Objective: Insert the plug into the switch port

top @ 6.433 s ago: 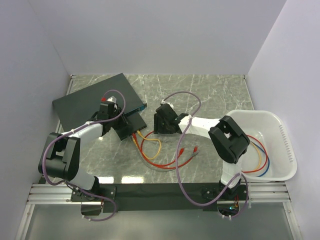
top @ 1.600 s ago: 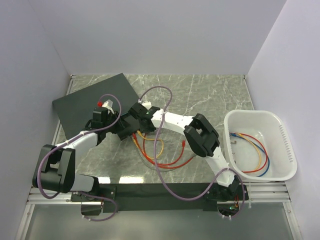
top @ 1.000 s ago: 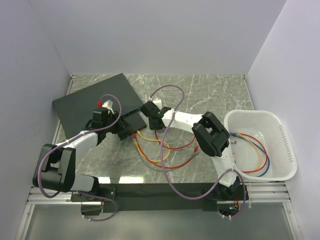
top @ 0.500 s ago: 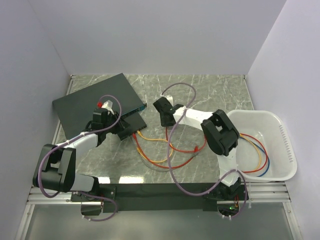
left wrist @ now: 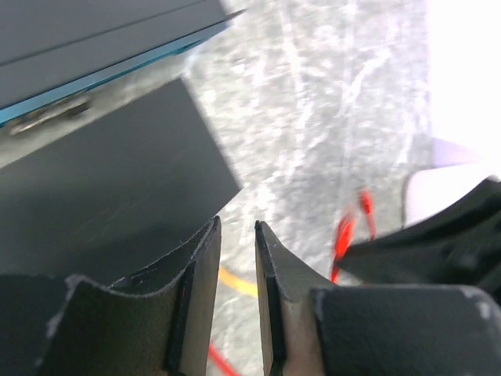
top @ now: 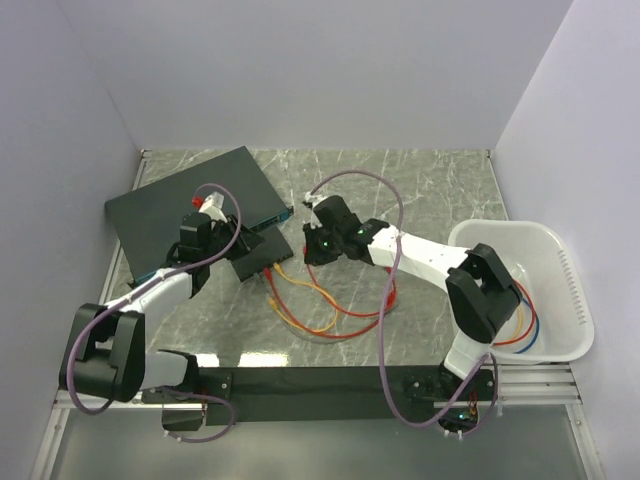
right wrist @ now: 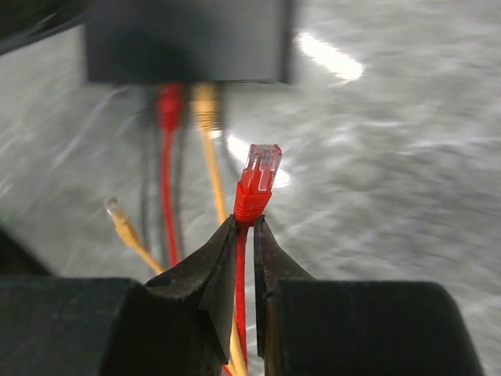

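In the right wrist view my right gripper (right wrist: 244, 219) is shut on a red cable just below its red plug (right wrist: 258, 182), which stands upright past the fingertips. Ahead lies the small black switch box (right wrist: 184, 39); a red plug (right wrist: 167, 100) and a yellow plug (right wrist: 205, 106) sit in its front ports. The held plug is a short way off that face. From above, the right gripper (top: 312, 245) is right of the box (top: 262, 258). My left gripper (top: 240, 245) hovers at the box's left side, its fingers (left wrist: 205, 258) slightly apart with nothing between them.
A large dark slab with a blue front strip (top: 190, 205) lies behind the box. Red and yellow cables (top: 330, 312) loop on the marble table, with a loose yellow plug (right wrist: 117, 213). A white bin (top: 565, 262) at the right holds more cables.
My right gripper pulled away from the box toward the right, then rose and came back a little toward it, dragging the red cable along. The left arm rose.
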Controlling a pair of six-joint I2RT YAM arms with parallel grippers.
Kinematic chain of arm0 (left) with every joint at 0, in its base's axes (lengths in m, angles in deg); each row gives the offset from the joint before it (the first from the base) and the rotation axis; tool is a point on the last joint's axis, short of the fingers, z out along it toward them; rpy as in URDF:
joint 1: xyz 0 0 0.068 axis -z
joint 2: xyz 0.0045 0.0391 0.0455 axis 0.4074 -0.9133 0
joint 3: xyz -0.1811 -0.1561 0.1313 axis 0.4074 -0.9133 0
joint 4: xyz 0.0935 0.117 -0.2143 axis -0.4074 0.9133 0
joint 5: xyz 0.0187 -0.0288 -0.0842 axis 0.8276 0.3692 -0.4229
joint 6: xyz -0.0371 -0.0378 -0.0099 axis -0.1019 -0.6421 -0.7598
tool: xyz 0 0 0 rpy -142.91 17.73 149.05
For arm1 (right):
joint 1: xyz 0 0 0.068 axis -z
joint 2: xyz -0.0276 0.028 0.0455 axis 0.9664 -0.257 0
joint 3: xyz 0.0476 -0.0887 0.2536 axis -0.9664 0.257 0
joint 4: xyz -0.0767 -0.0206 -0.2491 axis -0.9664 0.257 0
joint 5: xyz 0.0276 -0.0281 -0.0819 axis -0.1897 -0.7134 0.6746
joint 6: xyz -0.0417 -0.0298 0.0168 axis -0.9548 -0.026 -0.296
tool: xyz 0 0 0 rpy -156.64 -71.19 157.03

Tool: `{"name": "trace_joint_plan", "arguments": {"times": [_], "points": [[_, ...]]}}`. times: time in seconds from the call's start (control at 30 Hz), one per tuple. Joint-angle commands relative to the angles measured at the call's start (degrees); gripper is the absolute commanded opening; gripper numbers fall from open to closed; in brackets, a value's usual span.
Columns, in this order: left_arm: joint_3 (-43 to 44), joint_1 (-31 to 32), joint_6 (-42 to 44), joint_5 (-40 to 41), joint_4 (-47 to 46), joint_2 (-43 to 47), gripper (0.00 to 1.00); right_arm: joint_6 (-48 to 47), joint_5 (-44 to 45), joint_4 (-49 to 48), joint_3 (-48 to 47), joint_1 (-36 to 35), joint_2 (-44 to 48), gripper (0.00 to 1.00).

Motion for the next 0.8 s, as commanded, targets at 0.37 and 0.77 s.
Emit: {"name": "trace_joint_plan", "arguments": {"times": [0.37, 0.77], "points": [[1.36, 5.91, -0.92, 2.44, -3.13, 3.07, 0.31, -2.23, -6.11, -6.14, 0.61, -4.52, -1.76, 0.00], [12.26, 5.56, 2.86, 9.22, 4.61, -11.51, 0.30, -4.34, 1.73, -1.83, -5.80, -8.92, -11.69, 0.00]]}}
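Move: The free port in the switch's near edge is about 6 cm left of the right gripper, roughly 1 cm ahead and 8 cm lower; that gripper already holds the red plug. The seated yellow plug is some 7 cm to its left and 1 cm back, the seated red plug about 9 cm left and 2 cm back, both 9 cm below. From the left gripper the port lies about 4 cm back, 6 cm right and 10 cm down. Keep the red plug pinched and bring the right gripper back and left above the cables, then sink it steeply, some 8 cm, towards the free port, turning about 10 degrees counter-clockwise. Swing the empty left gripper right and up, then forward and down over the switch, its opening unchanged. ##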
